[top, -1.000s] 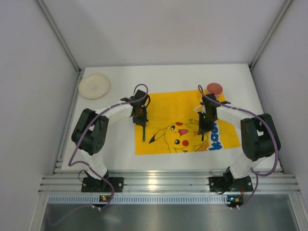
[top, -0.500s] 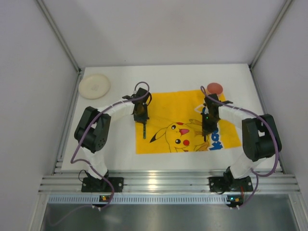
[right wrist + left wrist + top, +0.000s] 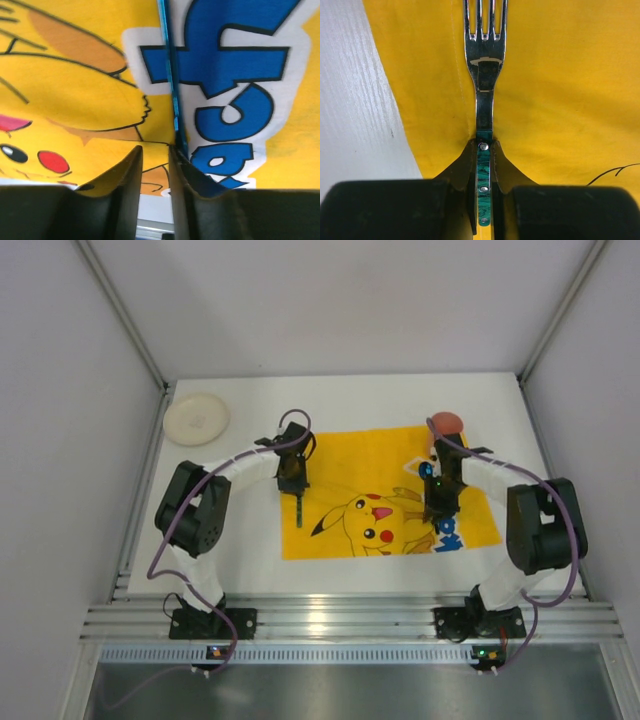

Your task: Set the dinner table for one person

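My left gripper [image 3: 484, 145] is shut on the green handle of a steel fork [image 3: 485, 50], whose tines point away over the left border of the yellow cartoon mat [image 3: 560, 100]. From above, the fork [image 3: 299, 512] hangs at the mat's [image 3: 350, 455] left edge on the white dinner table [image 3: 350, 400]. My right gripper [image 3: 156, 147] stands slightly open above the mat's blue lettering, with only mat showing in the gap. A thin blue utensil [image 3: 170, 75], seen edge-on, lies on the mat and runs up to the right fingertip [image 3: 176, 155].
A white plate [image 3: 197, 417] sits at the table's back left corner. A reddish round dish [image 3: 446, 425] stands just behind the right arm at the mat's far right corner. An aluminium rail [image 3: 350, 620] runs along the near edge.
The right gripper's jaws have parted from shut and the right arm has shifted a little toward the near right. The left arm moved slightly, then held still with the fork.
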Controlling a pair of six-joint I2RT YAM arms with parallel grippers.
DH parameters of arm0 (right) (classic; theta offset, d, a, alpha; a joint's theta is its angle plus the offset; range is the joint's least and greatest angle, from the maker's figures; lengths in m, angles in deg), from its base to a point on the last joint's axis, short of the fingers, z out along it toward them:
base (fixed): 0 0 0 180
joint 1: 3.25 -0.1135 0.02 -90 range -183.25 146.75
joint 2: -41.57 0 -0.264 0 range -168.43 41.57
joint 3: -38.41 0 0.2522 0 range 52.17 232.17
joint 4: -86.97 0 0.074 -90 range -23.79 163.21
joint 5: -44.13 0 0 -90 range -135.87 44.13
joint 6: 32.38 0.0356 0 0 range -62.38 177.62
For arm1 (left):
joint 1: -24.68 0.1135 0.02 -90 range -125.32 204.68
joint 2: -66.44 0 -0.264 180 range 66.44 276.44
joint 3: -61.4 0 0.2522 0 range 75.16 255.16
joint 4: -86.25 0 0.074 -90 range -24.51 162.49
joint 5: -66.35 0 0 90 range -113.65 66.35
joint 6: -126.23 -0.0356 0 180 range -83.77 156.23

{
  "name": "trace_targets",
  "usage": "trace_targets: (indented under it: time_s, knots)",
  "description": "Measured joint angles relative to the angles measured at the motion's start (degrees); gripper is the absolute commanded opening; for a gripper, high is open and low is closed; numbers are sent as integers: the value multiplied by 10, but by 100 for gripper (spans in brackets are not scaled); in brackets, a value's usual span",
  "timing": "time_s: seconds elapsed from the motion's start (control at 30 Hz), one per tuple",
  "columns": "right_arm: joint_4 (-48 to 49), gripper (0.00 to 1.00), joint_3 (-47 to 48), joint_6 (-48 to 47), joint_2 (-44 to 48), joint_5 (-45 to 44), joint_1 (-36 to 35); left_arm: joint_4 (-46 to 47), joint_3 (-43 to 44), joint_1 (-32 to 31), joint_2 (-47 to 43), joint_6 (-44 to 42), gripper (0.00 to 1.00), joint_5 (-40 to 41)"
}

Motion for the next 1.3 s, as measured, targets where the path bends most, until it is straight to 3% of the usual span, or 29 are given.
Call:
trace_targets:
  time_s: [0.13, 0.17, 0.2, 0.23, 0.4, 0.53, 1.0, 1.3]
  knots:
    - [-19, 64, 25, 0, 6, 44, -14, 7, -20, 0, -14, 3, 0, 5]
    - [-24, 74, 38, 0, 10, 54, -24, 7, -28, 0, -20, 4, 0, 8]
    - [-27, 93, 54, 1, 18, 63, -35, 7, -34, 0, -25, 5, 0, 10]
    - [-32, 100, 73, 4, 26, 72, -50, 7, -39, 0, -29, 7, 0, 12]
    - [-44, 100, 174, 3, 74, 105, -103, 5, -54, 1, -41, 11, 0, 22]
    - [-60, 100, 213, 0, 100, 110, -105, -1, -54, 3, -42, 5, 0, 30]
    - [-96, 100, 169, 1, 124, 113, -105, -51, 26, 67, -11, -43, 0, 42]
    - [-99, 100, 150, 5, 157, 111, -105, -68, -3, 39, -111, -23, 0, 1]
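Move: The fork is already pinched in the left gripper, low over the placemat; the mat's left edge runs about 4 cm to its left, its middle some 21 cm to its right and about 1 cm back. The plate lies roughly 18 cm ahead and 24 cm left of that hand. The spoon's middle is about 5 cm straight ahead of the right hand, just below it, and the cup stands some 17 cm ahead and 2 cm right. Keep the fork pinched and, bearing on the placemat, work the left gripper slightly back, then about 6 cm left and forward; then lift it some 6 cm, easing back and right. Meanwhile raise the right gripper off the mat beside the spoon about 16 cm, swinging left and a little forward and opening its fingers wide as the tips tilt forward; then ease it back while it stays high. ##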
